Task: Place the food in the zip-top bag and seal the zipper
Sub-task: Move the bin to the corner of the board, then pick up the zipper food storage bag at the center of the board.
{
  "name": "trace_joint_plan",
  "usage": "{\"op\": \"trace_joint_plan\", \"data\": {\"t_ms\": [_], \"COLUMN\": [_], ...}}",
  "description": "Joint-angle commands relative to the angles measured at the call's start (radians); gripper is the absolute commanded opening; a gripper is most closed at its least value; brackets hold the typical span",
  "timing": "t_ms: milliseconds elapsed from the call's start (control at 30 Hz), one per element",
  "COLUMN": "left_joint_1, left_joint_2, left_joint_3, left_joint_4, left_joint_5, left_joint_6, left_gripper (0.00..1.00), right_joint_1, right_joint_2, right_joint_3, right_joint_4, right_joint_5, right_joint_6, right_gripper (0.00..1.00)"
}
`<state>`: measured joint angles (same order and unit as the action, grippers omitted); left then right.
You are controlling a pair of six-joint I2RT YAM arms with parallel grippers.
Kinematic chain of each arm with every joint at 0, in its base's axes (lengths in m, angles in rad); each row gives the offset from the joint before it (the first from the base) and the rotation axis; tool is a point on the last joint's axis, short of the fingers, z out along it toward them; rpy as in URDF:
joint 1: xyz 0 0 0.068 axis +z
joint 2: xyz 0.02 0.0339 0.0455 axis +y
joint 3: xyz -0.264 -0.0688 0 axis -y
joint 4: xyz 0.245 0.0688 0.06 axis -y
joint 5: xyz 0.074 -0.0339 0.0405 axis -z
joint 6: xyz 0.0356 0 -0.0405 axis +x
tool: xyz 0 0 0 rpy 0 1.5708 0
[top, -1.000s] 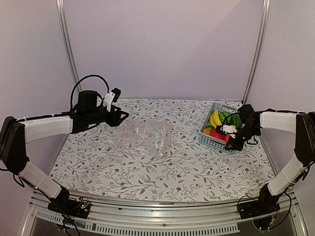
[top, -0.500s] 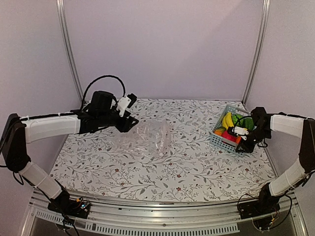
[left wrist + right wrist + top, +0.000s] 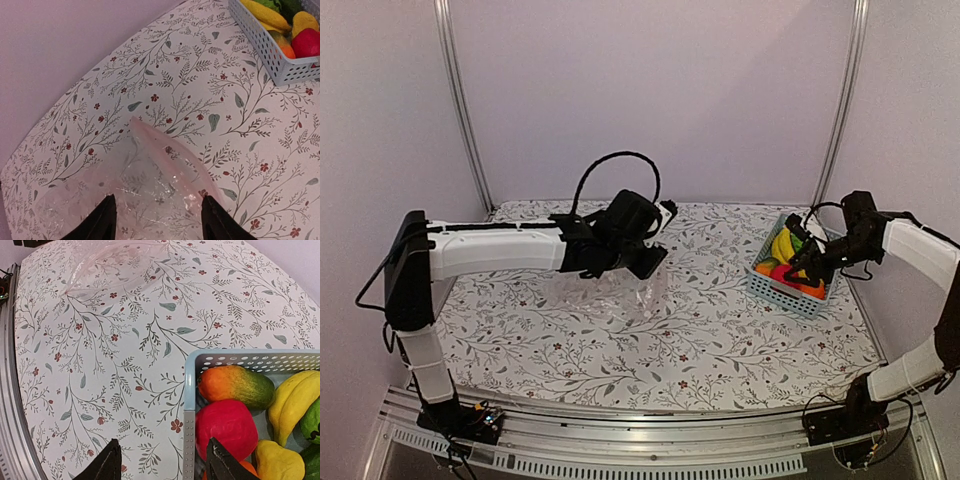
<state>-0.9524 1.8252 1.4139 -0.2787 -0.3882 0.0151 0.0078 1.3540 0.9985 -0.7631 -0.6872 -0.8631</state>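
The food lies in a light-blue basket [image 3: 775, 295] at the right: yellow bananas [image 3: 295, 400], a red piece [image 3: 225, 427], an orange-green piece [image 3: 235, 385] and a yellow piece [image 3: 275, 460]. My right gripper [image 3: 164, 462] stands open above the basket's near wall [image 3: 189, 405], one finger over the table and the other over the red piece, holding nothing. The clear zip-top bag [image 3: 610, 285] lies crumpled mid-table. My left gripper [image 3: 157, 222] hovers open just over the bag [image 3: 150, 185], with nothing between its fingers. I cannot make out the zipper.
The flowered tablecloth [image 3: 700, 340] covers the table. The basket [image 3: 270, 55] sits close to the right edge, near a metal frame post [image 3: 840, 110]. The left arm [image 3: 500, 250] stretches across the table's left half.
My left arm swung right and now reaches over the bag. The right gripper dragged the basket a little to the right, then opened and let go of its wall.
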Motion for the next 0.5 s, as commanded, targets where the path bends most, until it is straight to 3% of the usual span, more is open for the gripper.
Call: {"op": "trace_joint_plan", "data": {"t_ms": [0, 200, 467], "left_joint_1": [-0.102, -0.162, -0.18], "left_joint_2": [0.157, 0.379, 0.611], "left_joint_3": [0.205, 0.553, 0.839], "left_joint_4": [-0.194, -0.459, -0.689], "left_joint_5": [-0.262, -0.424, -0.486], "left_joint_6": [-0.147, -0.314, -0.299], "left_gripper": [0.57, 0.54, 0.54], "right_joint_1": [0.015, 0.041, 0.053], "right_joint_2": [0.006, -0.002, -0.052], "right_joint_3": [-0.017, -0.067, -0.108], "right_joint_4": [0.181, 0.356, 0.38], "right_joint_5": [-0.031, 0.033, 0.014], "right_joint_6": [0.164, 0.346, 0.372], "right_gripper": [0.56, 0.59, 0.61]}}
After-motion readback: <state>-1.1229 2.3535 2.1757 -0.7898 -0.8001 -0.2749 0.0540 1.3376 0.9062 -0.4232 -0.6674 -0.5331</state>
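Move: The zip-top bag lies flat, its middle about 11 cm to the left hand's left, 2 cm farther out and some 17 cm below; the bin is roughly 34 cm to that hand's right and 4 cm ahead. From the right hand, the bin's middle is about 9 cm ahead, 4 cm right and 12 cm down, its pink fruit about 5 cm ahead and 1 cm right, and the bag's middle about 40 cm left and 7 cm farther out. Nothing is gripped: the left hand heads right, high over the bag's right-hand end and towards the bin, about 8 cm, slowing and starting to sink at the end while turning some 15 degrees counter-clockwise. The right hand, already clear of the bin, eases forward about 3.5 cm above the fruit, turning slightly clockwise, then stops; both keep their fingers open. ##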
